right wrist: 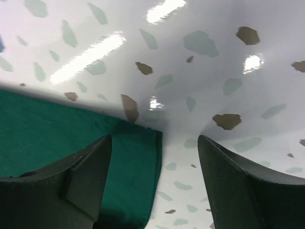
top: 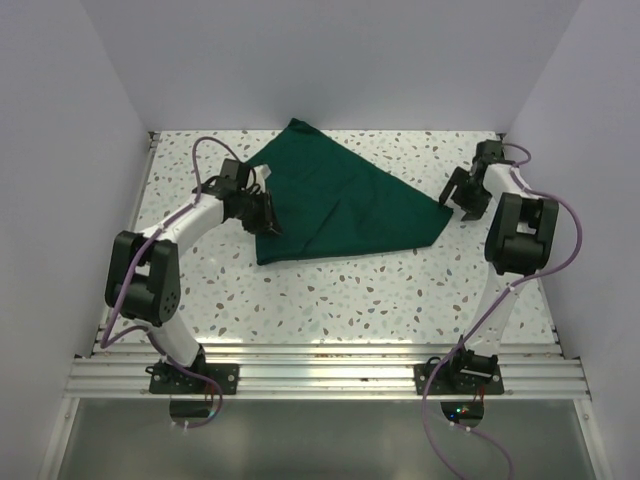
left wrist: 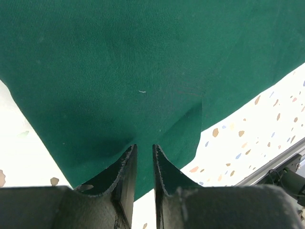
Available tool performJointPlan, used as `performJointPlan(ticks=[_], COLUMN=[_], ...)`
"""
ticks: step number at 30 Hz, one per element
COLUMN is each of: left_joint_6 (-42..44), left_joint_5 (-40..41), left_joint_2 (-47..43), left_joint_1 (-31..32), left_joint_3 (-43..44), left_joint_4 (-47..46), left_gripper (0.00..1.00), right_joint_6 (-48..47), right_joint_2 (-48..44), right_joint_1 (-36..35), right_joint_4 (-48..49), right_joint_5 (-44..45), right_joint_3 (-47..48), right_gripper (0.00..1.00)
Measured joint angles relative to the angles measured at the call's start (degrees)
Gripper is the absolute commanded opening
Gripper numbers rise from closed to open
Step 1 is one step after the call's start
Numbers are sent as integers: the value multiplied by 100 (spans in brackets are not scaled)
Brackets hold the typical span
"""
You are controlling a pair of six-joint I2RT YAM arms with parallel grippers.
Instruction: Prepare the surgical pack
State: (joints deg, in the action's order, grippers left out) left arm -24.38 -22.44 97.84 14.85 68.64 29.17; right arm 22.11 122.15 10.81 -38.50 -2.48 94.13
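The surgical pack shows only as a dark green cloth (top: 340, 205), folded into a rough triangle on the speckled table, its point toward the back. My left gripper (top: 265, 222) hangs over the cloth's left front edge. In the left wrist view its fingertips (left wrist: 144, 148) stand a narrow gap apart, with nothing between them and the cloth (left wrist: 143, 62) lying flat below. My right gripper (top: 455, 200) is at the cloth's right corner. It stands wide open (right wrist: 153, 138), and the cloth's corner (right wrist: 133, 157) lies on the table between its fingers.
White walls close in the table (top: 350, 300) on the left, back and right. An aluminium rail (top: 320, 370) runs along the near edge, with both arm bases on it. The rail also shows at the lower right of the left wrist view (left wrist: 281, 167).
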Motion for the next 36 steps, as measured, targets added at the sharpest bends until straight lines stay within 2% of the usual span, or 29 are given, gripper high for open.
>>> performJointPlan(ticks=[8,14,24,27,31,36], left_joint_6=[63,125,149,149,146,142], left_joint_5=[42,42,39,39,50,186], left_joint_2=[162,240,258,258,258,258], left_joint_1=[0,0,-13,-28,-46,-116], left_joint_3=[205,352,389,389,389,382], left_joint_4=[107,173,179,179,179,186], left_gripper=[23,23,23,24,23,24], right_joint_6=[-44,-59,-151,-164,-177,-146], right_joint_2=[133,94,-142,-184,-175,-103], right_joint_1=[-50,-52,-120,-122,-122,-181], right_joint_4=[243,428,697,767,763,680], right_joint_5=[-356,-466,-474,-472,-479,-531], right_joint_3=[35,-111,-527,-621,-634,-535], right_gripper=[63,56,54,45,22,7])
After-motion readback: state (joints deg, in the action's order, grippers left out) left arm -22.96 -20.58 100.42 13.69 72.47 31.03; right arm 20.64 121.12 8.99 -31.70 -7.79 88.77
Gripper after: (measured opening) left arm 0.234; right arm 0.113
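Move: The drape's right-hand corner lies flat on the table almost between the right hand's open fingers: about 2 cm to its left, level with it in reach and some 2 cm below. The drape's near right corner is about 9 cm nearer the base and 7 cm to the hand's left; the tip of the folded crease is about 30 cm left and 1 cm ahead. From the idle left hand, the aimed-at corner is roughly 44 cm right, 5 cm ahead and 8 cm lower. The drape's right-hand corner is pinched by the right hand, which edges about 3 cm left onto it, first with a centimetre forward that it then mostly takes back, while sinking about 1 cm. Its fingers narrow from wide open, pause about half open, then close nearly shut on the cloth, still pointing steeply down. The left hand, holding nothing, drifts some 2 cm forward and left above the drape. ##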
